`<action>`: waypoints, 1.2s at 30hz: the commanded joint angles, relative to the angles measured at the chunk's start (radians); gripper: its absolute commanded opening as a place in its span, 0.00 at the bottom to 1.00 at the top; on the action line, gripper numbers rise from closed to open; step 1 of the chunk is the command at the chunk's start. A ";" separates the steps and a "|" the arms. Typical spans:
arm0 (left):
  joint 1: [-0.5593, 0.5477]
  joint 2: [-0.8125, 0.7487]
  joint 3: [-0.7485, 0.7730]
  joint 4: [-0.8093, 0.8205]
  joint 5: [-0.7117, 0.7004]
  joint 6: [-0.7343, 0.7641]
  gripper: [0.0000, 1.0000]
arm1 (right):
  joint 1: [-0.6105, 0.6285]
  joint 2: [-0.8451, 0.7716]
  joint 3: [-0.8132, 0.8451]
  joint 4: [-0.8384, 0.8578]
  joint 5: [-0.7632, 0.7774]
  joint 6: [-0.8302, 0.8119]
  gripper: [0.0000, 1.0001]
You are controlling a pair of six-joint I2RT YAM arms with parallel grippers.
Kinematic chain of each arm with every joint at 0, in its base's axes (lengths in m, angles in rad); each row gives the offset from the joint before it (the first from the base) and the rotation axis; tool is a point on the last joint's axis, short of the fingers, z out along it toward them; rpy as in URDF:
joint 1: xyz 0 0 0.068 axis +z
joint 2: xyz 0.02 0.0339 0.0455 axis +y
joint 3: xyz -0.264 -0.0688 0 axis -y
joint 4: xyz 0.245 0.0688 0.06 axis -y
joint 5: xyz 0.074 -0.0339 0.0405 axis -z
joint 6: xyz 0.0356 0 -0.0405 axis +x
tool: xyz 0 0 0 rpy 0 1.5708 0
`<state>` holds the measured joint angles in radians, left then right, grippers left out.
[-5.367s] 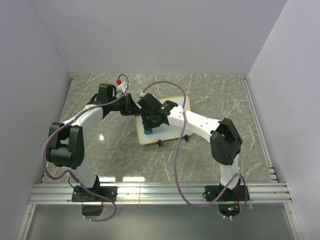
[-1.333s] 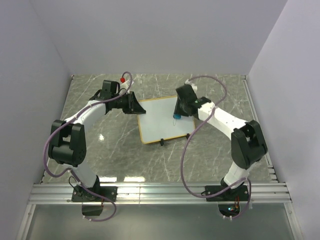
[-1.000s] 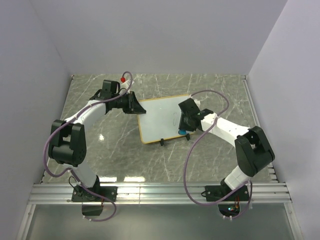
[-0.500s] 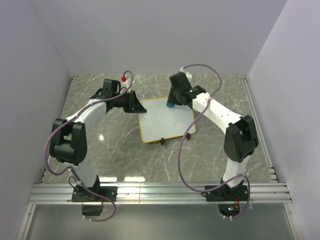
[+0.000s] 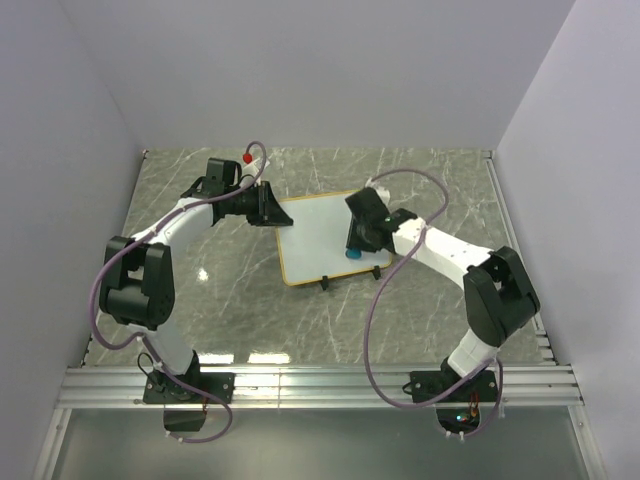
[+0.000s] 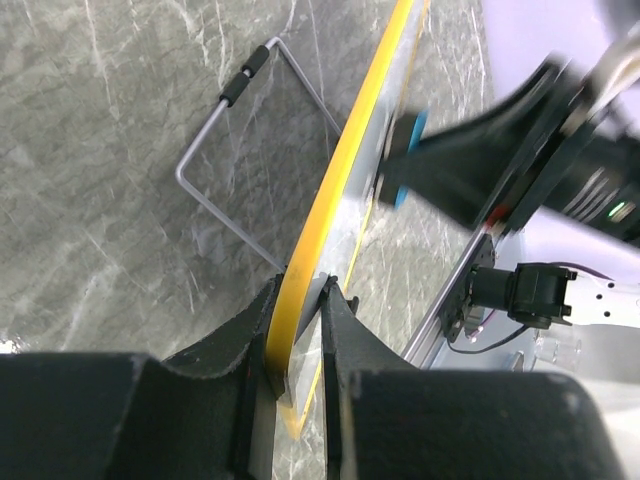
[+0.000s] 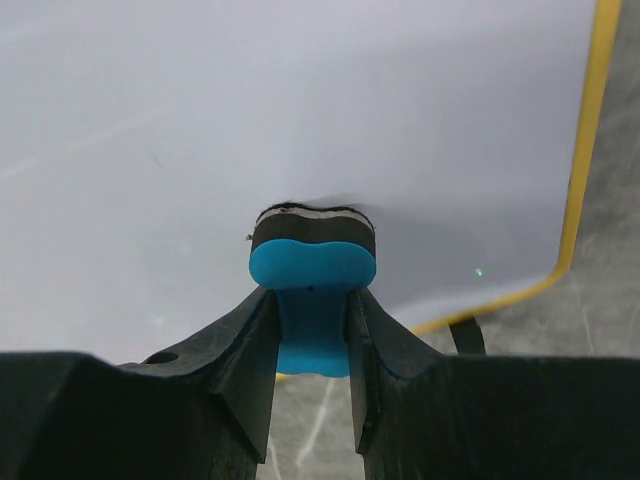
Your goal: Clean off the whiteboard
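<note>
The whiteboard (image 5: pixel 315 235), white with an orange-tan frame, lies tilted on the marble table. My left gripper (image 5: pixel 268 208) is shut on its far left corner. In the left wrist view the yellow frame edge (image 6: pixel 345 170) runs between the jaws of the left gripper (image 6: pixel 300 300). My right gripper (image 5: pixel 355 243) is shut on a blue eraser (image 5: pixel 352 254), whose dark felt presses on the board's near right part. In the right wrist view the eraser (image 7: pixel 312 265) sits between the jaws of the right gripper (image 7: pixel 312 320) against the white face (image 7: pixel 300 100), which looks almost blank.
Two black feet (image 5: pixel 321 286) stick out at the board's near edge. A grey wire stand (image 6: pixel 230 150) shows behind the board in the left wrist view. Grey walls close in the table on three sides, and a metal rail (image 5: pixel 320 385) runs along the near edge.
My right gripper has swept the eraser from the board's far edge toward its near right corner, after earlier back-and-forth strokes. The left gripper still holds the corner.
</note>
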<state>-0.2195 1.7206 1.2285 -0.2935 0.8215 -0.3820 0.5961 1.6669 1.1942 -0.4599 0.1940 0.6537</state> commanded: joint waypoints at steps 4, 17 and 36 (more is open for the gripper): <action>-0.017 0.051 0.017 -0.038 -0.099 0.035 0.00 | 0.041 -0.022 -0.087 0.024 0.016 0.020 0.00; -0.018 0.050 0.014 -0.042 -0.090 0.035 0.00 | -0.007 0.207 0.445 -0.114 0.090 -0.066 0.00; -0.020 0.057 0.017 -0.047 -0.122 0.045 0.00 | 0.036 -0.078 -0.223 0.047 0.045 -0.008 0.00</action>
<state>-0.2184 1.7458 1.2438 -0.2817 0.8265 -0.3782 0.6231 1.6154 1.0180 -0.4694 0.2420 0.6212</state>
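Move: The middle of the whiteboard, which slopes up away from the robot, lies about 3 cm ahead of the right hand, 4 cm to its left and 2 cm higher. The right black clip on the lower rim is some 5 cm back, 4 cm to the right and 4 cm lower; the left clip is 8 cm back, 6 cm to the left and 6 cm lower. For the left hand the whiteboard's middle is about 11 cm to the right, 3 cm back and 3 cm lower. The right hand, still holding the blue eraser against the whiteboard, finishes a short downstroke of about 2.5 cm towards the robot, then sweeps forward and up the slope by some 10 cm, drifting left, with the wrist tipping slightly up. It turns back at once and drags down and towards the robot by about 12 cm and to the right, past its starting place to the lower rim by the right clip, wrist tipping down again, while the left hand stays put and keeps its pinch on the board's left edge. ##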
